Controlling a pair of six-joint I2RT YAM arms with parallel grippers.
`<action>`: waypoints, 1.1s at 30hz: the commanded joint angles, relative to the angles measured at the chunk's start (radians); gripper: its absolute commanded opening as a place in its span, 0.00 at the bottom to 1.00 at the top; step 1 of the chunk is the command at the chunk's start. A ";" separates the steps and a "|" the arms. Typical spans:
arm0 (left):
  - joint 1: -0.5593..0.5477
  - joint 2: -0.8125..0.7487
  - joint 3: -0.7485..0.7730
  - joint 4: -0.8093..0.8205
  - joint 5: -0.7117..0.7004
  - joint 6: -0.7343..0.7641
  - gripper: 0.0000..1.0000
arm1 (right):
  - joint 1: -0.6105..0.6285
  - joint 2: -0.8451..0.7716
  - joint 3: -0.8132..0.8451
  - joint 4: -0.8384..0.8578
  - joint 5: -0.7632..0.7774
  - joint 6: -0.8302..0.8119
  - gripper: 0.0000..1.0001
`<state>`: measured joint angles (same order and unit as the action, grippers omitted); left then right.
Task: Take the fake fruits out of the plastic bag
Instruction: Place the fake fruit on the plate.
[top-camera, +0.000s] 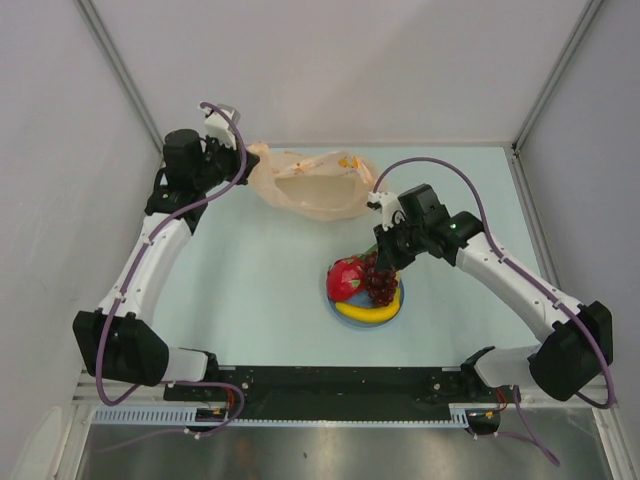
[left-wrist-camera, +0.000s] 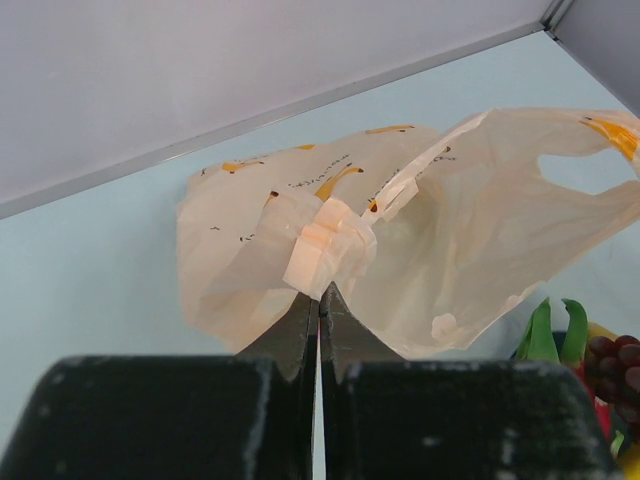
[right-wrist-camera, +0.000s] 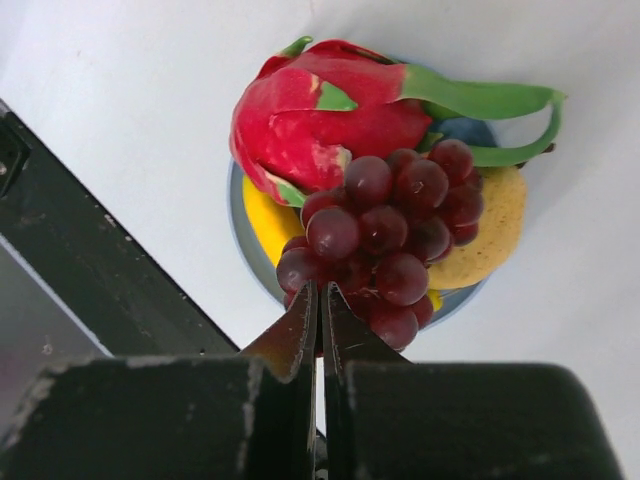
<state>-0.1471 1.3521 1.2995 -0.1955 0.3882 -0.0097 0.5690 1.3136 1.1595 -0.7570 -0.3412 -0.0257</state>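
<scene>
The peach-orange plastic bag (top-camera: 310, 185) lies at the back of the table, its mouth open and looking empty. My left gripper (top-camera: 248, 158) is shut on a folded bit of the bag's left edge (left-wrist-camera: 325, 250). The red-pink dragon fruit (right-wrist-camera: 320, 115), the yellow banana (right-wrist-camera: 265, 225) and the yellow-orange round fruit (right-wrist-camera: 495, 225) lie on the blue plate (right-wrist-camera: 240, 255). My right gripper (right-wrist-camera: 321, 290) is shut at the top of the dark purple grape bunch (right-wrist-camera: 385, 235) and holds it over the plate (top-camera: 398, 308), on or just above the other fruits.
White enclosure walls stand at the left, back and right. The black base rail (top-camera: 340, 380) runs along the near edge, and it shows at the left in the right wrist view (right-wrist-camera: 90, 250). Bare light-blue table lies between the bag and the plate.
</scene>
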 joint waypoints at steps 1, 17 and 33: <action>0.006 -0.011 -0.003 0.041 0.028 -0.024 0.00 | 0.009 -0.004 0.000 0.030 -0.064 0.049 0.00; 0.006 -0.011 -0.009 0.044 0.032 -0.033 0.00 | 0.068 -0.025 -0.035 0.041 -0.070 0.043 0.36; 0.006 0.002 0.018 0.034 0.043 -0.033 0.00 | -0.041 -0.066 0.043 -0.097 -0.053 -0.069 0.46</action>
<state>-0.1471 1.3544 1.2900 -0.1871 0.4049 -0.0277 0.6029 1.2961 1.1271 -0.7757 -0.4000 -0.0238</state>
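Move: The grapes hang from my closed right fingers, their middle about 5 cm below and 3 cm back. They are meant for the plate, whose centre lies roughly 6 cm back, 3 cm left and 11 cm below. On it the red dragon fruit lies about 7 cm left and 2 cm back; the banana some 8 cm back and 2 cm left. From my left hand the plate is about 24 cm back, 25 cm right and 24 cm down. I carry the hanging grapes back and to my left over the plate, about 3.5 cm in all and sinking barely 1 cm, in beside the dragon fruit. As that glide ends I spread my right fingers to over a third of their span and let go of the stem end, pause there, then begin easing off to the right with the fingers open. ##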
